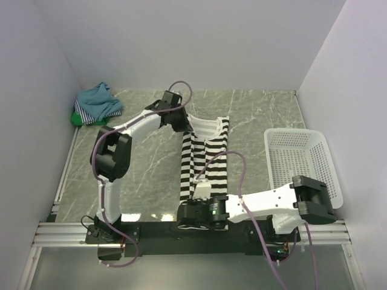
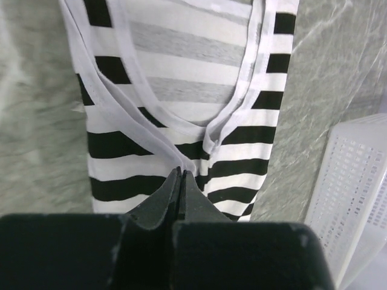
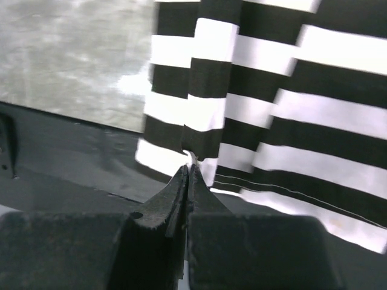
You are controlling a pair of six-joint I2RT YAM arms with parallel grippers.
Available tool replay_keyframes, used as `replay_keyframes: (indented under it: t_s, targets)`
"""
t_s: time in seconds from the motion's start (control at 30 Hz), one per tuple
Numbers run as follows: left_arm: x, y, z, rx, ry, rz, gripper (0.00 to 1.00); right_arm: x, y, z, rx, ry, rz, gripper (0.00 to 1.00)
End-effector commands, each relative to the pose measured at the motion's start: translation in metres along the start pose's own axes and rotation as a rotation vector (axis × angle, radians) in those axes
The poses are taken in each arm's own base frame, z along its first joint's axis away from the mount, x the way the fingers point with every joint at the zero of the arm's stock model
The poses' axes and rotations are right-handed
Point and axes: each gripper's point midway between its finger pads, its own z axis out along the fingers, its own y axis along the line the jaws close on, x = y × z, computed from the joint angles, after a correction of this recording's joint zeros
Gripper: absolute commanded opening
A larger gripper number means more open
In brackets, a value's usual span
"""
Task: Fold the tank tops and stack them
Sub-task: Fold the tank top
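Observation:
A black-and-white striped tank top lies lengthwise in the middle of the marble table, neck at the far end and hem hanging over the near edge. My left gripper is at its far left corner. In the left wrist view that gripper is shut, with the white strap trim running into its tips. My right gripper is at the hem's left corner. Seen from its wrist, the right gripper is shut on a pinch of the striped cloth. More tank tops, teal, thin-striped and green, are heaped at the back left.
A white lattice basket stands at the table's right side, also in the left wrist view as the basket right of the top. White walls close in the table on three sides. The black base rail runs along the near edge.

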Motion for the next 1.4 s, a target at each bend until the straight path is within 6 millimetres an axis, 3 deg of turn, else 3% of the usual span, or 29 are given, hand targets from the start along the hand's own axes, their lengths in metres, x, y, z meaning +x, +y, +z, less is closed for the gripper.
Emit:
replay_keyframes:
  t_s: [0.0,0.4,1.13,1.2,1.23,1.27,1.37]
  targets:
    - [-0.009,-0.025,0.008,0.043,-0.049,0.002,0.01,-0.007,-0.005,-0.004,-0.033,-0.032,0.132,0.0]
    - [0.006,-0.053,0.026,0.082,-0.031,0.036,0.01,0.009,-0.028,0.0,-0.068,-0.011,0.232,0.0]
    - [0.031,-0.063,0.047,0.111,0.023,0.071,0.02,0.018,-0.042,-0.005,-0.074,-0.002,0.313,0.01]
    - [0.031,-0.067,0.045,0.122,0.016,0.083,0.14,0.019,-0.045,-0.006,-0.078,-0.005,0.324,0.12]
    - [0.03,-0.069,0.044,0.127,0.012,0.091,0.26,0.018,-0.046,-0.01,-0.084,-0.01,0.335,0.15]
    - [0.03,-0.073,0.041,0.138,0.007,0.097,0.32,0.017,-0.046,-0.012,-0.087,-0.013,0.344,0.26]
    - [0.024,-0.086,0.031,0.18,-0.017,0.117,0.42,0.007,-0.048,-0.022,-0.095,-0.047,0.36,0.42]
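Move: My left hand holds the folded-in side of the tank top at the armhole. The top's centre line lies about 7 cm to its right and 3 cm below, with the neckline some 6 cm right and 2 cm ahead, and the right strap about 14 cm right and 3 cm ahead. My right hand holds the hem corner: the middle of the hem is roughly 4 cm to its right, 1 cm back and 3 cm below, and the right hem corner some 12 cm right and 3 cm back. Still pinching the striped side edge at both ends, I carry it right and down onto the centre line: my left hand about 7 cm, sinking some 3 cm, my right hand about 4 cm, twisting clockwise as it sinks. Both pairs of fingers then open to let the cloth go, my right hand already rising and edging back. ##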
